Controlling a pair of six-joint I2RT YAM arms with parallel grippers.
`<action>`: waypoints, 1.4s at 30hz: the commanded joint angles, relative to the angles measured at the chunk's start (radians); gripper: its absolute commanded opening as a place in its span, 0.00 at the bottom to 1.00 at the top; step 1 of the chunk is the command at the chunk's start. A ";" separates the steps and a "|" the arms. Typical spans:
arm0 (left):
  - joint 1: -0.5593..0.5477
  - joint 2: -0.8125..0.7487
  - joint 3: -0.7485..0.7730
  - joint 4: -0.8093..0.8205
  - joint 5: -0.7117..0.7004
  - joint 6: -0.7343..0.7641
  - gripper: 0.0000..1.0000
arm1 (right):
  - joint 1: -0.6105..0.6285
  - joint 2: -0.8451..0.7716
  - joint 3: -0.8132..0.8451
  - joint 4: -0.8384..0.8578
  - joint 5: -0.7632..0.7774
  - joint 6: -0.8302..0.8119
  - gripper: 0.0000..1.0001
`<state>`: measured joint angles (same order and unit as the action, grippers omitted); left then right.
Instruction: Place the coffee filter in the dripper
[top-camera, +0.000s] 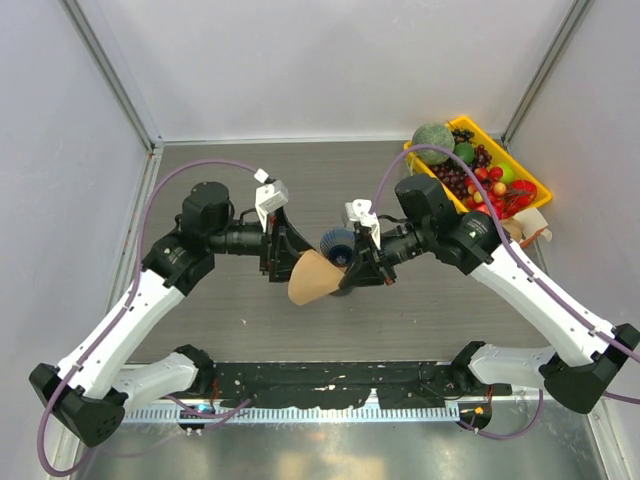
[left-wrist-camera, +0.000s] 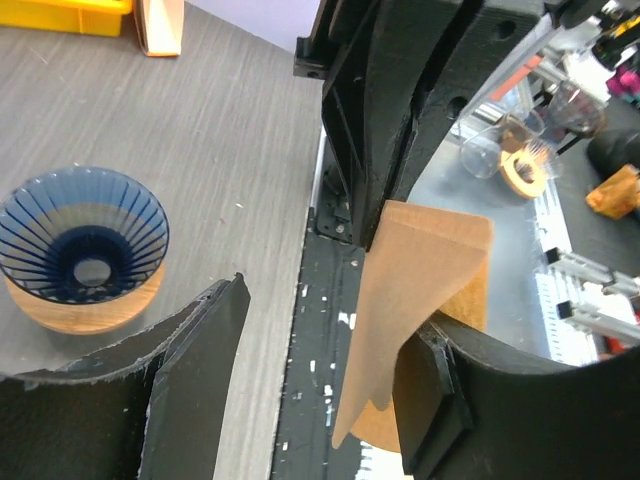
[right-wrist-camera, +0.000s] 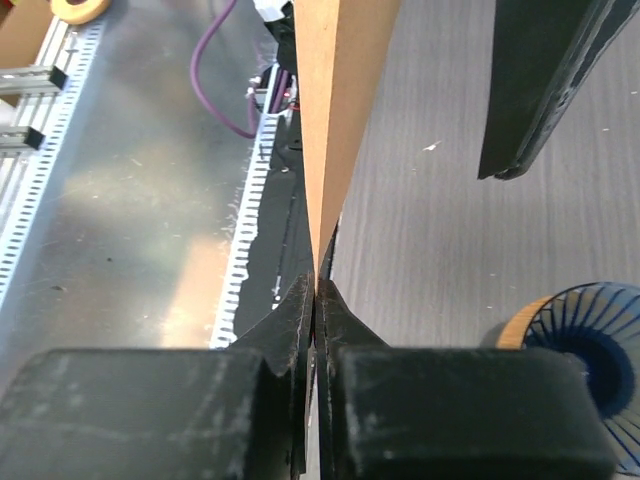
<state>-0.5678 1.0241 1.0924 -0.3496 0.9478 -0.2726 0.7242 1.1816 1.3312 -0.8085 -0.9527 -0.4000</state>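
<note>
The coffee filter (top-camera: 312, 278), a flat tan paper fan, hangs in the air between my two grippers. My right gripper (right-wrist-camera: 318, 300) is shut on its edge, and the paper (right-wrist-camera: 335, 100) runs away from the jaws edge-on. My left gripper (left-wrist-camera: 320, 380) is open around the filter (left-wrist-camera: 420, 290), which lies against the right-hand finger (left-wrist-camera: 470, 400) while the other finger (left-wrist-camera: 190, 380) stands well apart. The dripper (left-wrist-camera: 85, 240), a dark blue ribbed cone, sits upright on an orange-brown round cup on the table. In the top view the dripper (top-camera: 338, 243) shows just behind the filter.
A yellow bin (top-camera: 468, 121) of fruit stands at the back right. A black strip and a metal plate (right-wrist-camera: 130, 200) run along the near table edge. Beyond the edge lie a tape roll (left-wrist-camera: 522, 172) and clear glassware (left-wrist-camera: 480, 150).
</note>
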 joint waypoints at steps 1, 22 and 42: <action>-0.001 -0.001 0.086 -0.121 -0.001 0.183 0.62 | -0.011 0.007 -0.018 0.049 -0.093 0.087 0.05; -0.024 -0.004 -0.043 0.038 -0.008 -0.141 0.61 | -0.002 -0.186 -0.161 0.365 0.127 0.072 0.06; -0.041 0.007 0.106 -0.310 -0.116 0.340 0.00 | 0.037 -0.106 0.048 0.088 0.207 -0.131 0.54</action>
<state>-0.5972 1.0222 1.1408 -0.5514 0.9031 -0.0860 0.7277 1.0760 1.3151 -0.6834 -0.7868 -0.4580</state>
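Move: The filter, still pinched in the right hand, has its middle some 4 cm to the right of the open left hand and about 3 cm back, nearly level with it. It lies roughly 6 cm to the left of the right hand, straight across and about level. The dripper stands below both: from the left hand about 11 cm ahead, 7 cm right and 19 cm down; from the right hand some 13 cm ahead, 4 cm left and 17 cm down. The left fingers close on the filter's edge and pinch it after the hand has eased about 1.5 cm back and 2 cm down; they then keep their hold. The right hand, holding at first, moves forward and up and rolls, then opens, dips, and rises again, ending about 3 cm higher and 2.5 cm farther forward, rolled some 15 degrees. ##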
